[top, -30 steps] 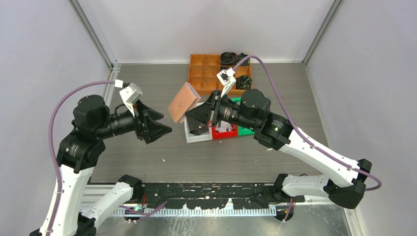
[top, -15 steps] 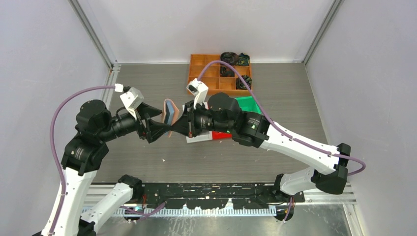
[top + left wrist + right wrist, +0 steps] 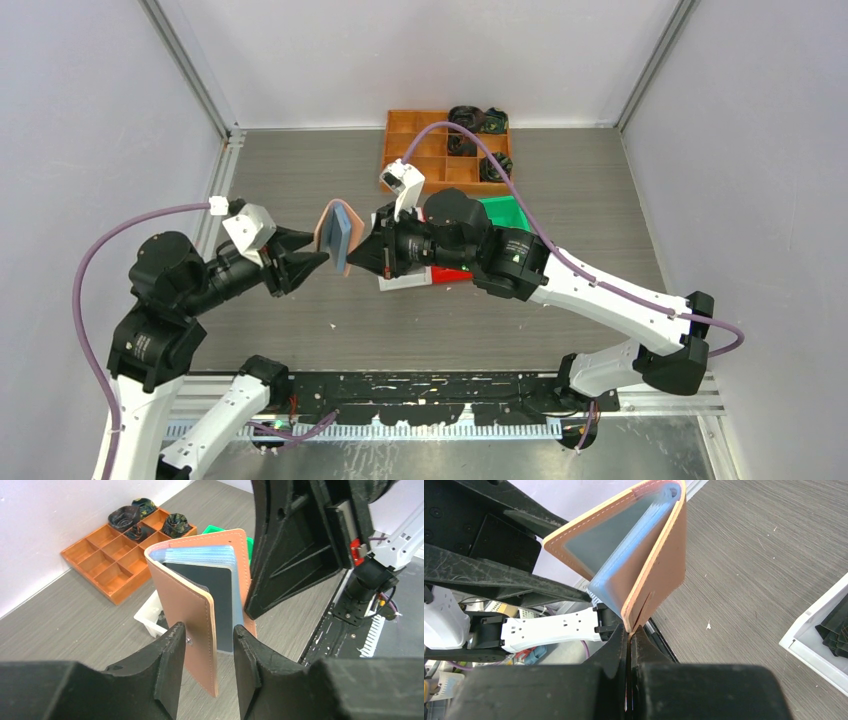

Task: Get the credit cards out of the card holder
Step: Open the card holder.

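Note:
The salmon-pink card holder [image 3: 335,232] is held upright above the table, standing half open. My right gripper [image 3: 358,255] is shut on the edge of its back cover [image 3: 659,575]. Pale blue clear pockets [image 3: 624,565] fan out inside. One dark grey credit card [image 3: 220,587] shows in a pocket behind the front cover [image 3: 187,605]. My left gripper [image 3: 209,652] faces the holder from the left, open, with the front cover's free edge lined up in the gap between its fingers [image 3: 170,662]. I cannot tell whether they touch it.
An orange compartment tray [image 3: 415,150] with dark rolled items sits at the back. Green [image 3: 508,212], red [image 3: 450,275] and white [image 3: 400,282] bins lie under the right arm. The white bin [image 3: 809,640] holds dark pieces.
The right arm swung the holder leftwards and has held it there since. The left gripper came up to the holder, then drew back a little down-left while its jaws narrowed.

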`<state>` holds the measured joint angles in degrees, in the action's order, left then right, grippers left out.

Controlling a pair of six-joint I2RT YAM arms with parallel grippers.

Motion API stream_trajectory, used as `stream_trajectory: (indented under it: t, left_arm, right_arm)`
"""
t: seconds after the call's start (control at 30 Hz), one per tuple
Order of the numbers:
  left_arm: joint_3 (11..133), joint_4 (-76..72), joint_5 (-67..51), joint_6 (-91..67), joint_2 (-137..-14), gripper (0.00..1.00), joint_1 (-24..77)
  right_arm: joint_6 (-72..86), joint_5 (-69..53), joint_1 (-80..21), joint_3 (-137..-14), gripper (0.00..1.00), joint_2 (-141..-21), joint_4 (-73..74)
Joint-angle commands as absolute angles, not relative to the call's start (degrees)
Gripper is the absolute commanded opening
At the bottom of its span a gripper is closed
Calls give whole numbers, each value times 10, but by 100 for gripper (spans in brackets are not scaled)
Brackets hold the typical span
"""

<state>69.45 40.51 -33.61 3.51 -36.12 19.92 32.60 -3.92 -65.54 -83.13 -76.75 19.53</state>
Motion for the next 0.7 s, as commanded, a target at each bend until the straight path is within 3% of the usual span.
stream_trajectory:
  t: [0.0,0.27,0.4,0.47,0.5,0.57,0.63,0.67]
  left_arm:
    - [691,363,-307,28,-366,40,200]
    - [683,345,-228,37,-365,21,201]
    - [686,333,-223,35,-361,1,200]
    - [688,324,-229,32,-358,0,201]
    - [690,319,-236,33,-357,0,201]
    - [697,319,-262,42,-358,0,200]
    - [713,337,-287,56,-363,0,200]
    - [723,353,-298,70,-369,0,200]
  right_arm:
    - [321,-43,-662,-851,1,-737,140]
    - [322,-59,-665,-813,1,-706,102]
    - [325,-72,-665,-798,1,-701,89]
    - [326,-68,-665,-790,1,-700,88]
    - [326,-65,-665,-784,7,-698,87]
    - [324,-49,-661,-771,31,-694,94]
    - [321,-26,-653,-762,44,-684,105]
    - [318,-8,-648,-755,56,-677,114]
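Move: The card holder, held half open by the right hand, has its middle about 2 cm ahead of the left fingertips and 3 cm to their right, roughly level. From the right fingertips its middle is some 3 cm ahead, 2 cm to the left and 1 cm up. Far below, the white bin stands about 10 cm ahead and 10 cm to the right of the left hand, the red bin some 11 cm ahead and 19 cm to its right, both about 36 cm down. The left hand eases about 3 cm forward and a little left, its wrist turning some 10 degrees counter-clockwise, and shuts its half-open fingers on the card holder's front cover, which already stands between them. The right hand keeps its pinch on the clasp tab while it draws back, up and a little right by about 2 cm, then sinks about 1 cm and spreads its fingers to let go of the tab. ##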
